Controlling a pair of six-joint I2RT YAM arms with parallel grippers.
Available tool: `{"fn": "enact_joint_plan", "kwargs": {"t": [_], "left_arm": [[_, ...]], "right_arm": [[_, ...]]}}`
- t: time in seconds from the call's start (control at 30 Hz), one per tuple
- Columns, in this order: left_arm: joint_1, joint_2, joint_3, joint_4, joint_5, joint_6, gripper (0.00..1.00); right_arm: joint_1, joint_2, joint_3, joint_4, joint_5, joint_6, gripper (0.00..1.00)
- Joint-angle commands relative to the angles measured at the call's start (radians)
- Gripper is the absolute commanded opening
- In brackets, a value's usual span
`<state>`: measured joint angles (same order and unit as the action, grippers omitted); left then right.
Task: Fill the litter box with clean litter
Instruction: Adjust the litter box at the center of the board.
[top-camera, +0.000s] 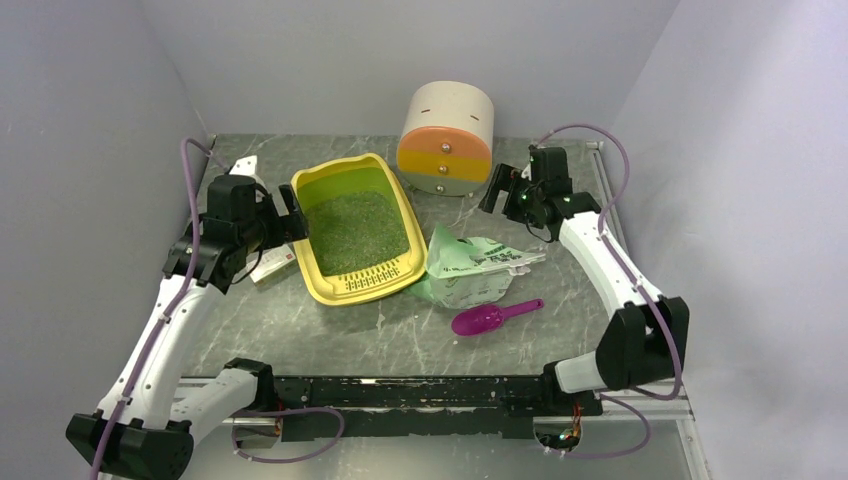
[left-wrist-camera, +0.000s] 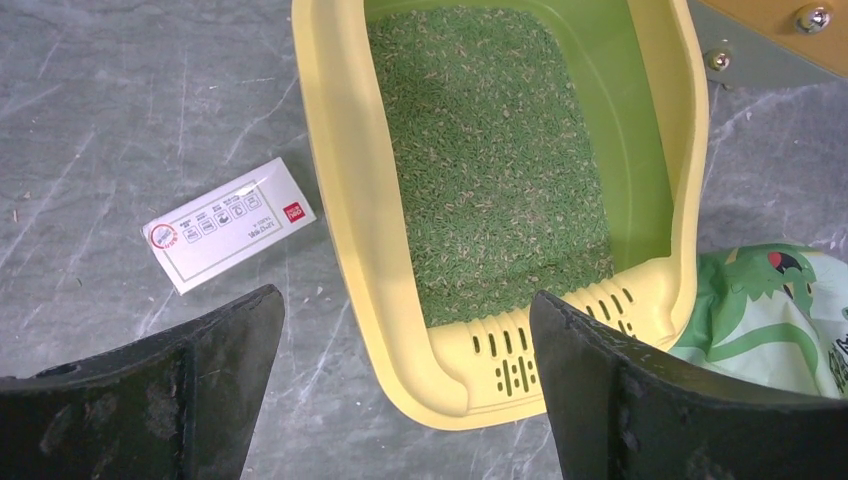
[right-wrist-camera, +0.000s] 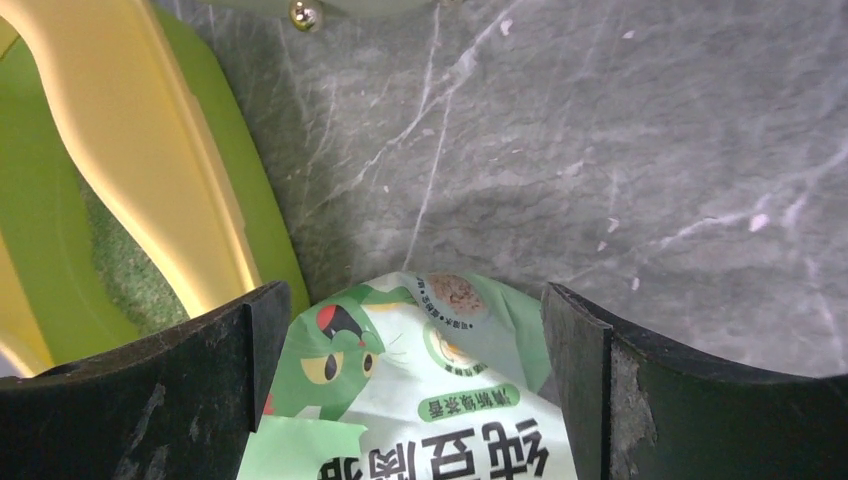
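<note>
The yellow litter box (top-camera: 322, 275) lies left of centre on the table, its slotted grille end towards the arms. Greenish-grey clean litter (top-camera: 356, 232) covers its floor. My left gripper (top-camera: 296, 220) hangs open just off the box's left side, empty. In the left wrist view the box's rim (left-wrist-camera: 345, 200) and the litter (left-wrist-camera: 490, 170) lie between and beyond the fingers of the left gripper (left-wrist-camera: 405, 300). My right gripper (top-camera: 497, 190) is open and empty near the cabinet. The right gripper (right-wrist-camera: 415, 292) looks down on the bag, with the box's rim (right-wrist-camera: 140, 150) at its left.
A pale green printed bag (top-camera: 470, 265) lies slumped right of the box, and a magenta scoop (top-camera: 490, 318) lies in front of it. A round beige-orange-yellow drawer cabinet (top-camera: 447, 137) stands at the back. A white card (top-camera: 272, 262) lies left of the box.
</note>
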<state>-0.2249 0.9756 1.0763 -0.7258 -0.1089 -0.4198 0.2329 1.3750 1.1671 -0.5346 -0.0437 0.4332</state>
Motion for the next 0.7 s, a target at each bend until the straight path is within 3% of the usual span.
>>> {"fn": "enact_joint_plan", "kwargs": {"t": [0.0,0.17,0.3,0.4,0.5,0.6,0.67], "left_arm": [[0.004,-0.041,-0.017,0.002,0.037,-0.016,0.97],[0.004,-0.067,-0.023,-0.003,0.063,0.016,0.96],[0.004,-0.069,-0.046,0.040,0.117,0.027,0.96],[0.004,-0.044,-0.071,0.095,0.271,0.039,0.92],[0.001,-0.001,-0.106,0.180,0.455,0.026,0.87],[-0.054,0.035,-0.143,0.273,0.505,-0.016,0.91],[-0.158,0.069,-0.140,0.315,0.447,-0.022,0.95]], "right_arm": [[-0.066,0.048,0.034,0.067,-0.273,0.020,1.00],[-0.073,0.092,0.042,0.106,-0.369,0.020,1.00],[-0.072,0.108,0.066,0.081,-0.334,0.021,1.00],[-0.072,0.085,0.073,0.076,-0.340,-0.001,1.00],[-0.057,0.064,0.083,0.110,-0.471,-0.026,1.00],[0.006,0.068,0.150,0.079,-0.431,-0.054,1.00],[0.060,0.084,0.198,0.043,-0.373,-0.058,1.00]]}}
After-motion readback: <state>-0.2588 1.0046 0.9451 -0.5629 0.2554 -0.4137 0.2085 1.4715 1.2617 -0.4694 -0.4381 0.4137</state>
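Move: The litter box's middle lies about 12 cm ahead of my left hand, 10 cm to its right and 19 cm below. The small white carton is some 8 cm ahead and 10 cm left of that hand, on the board. From my right hand the litter box is roughly 28 cm to the left, 6 cm farther out and 14 cm down; the litter bag lies nearly beneath this hand, 3 cm to its left, and the drawer cabinet about 20 cm ahead and 10 cm left. Both my hands close in on the litter box from its two sides, fingers staying wide. My left hand eases back a centimetre, then swings about 7 cm right over the box's near end while sinking some 3 cm and turning clockwise about 20 degrees. My right hand dips slightly, then goes 6 cm left and climbs, turning counter-clockwise with its left side tilting up. ##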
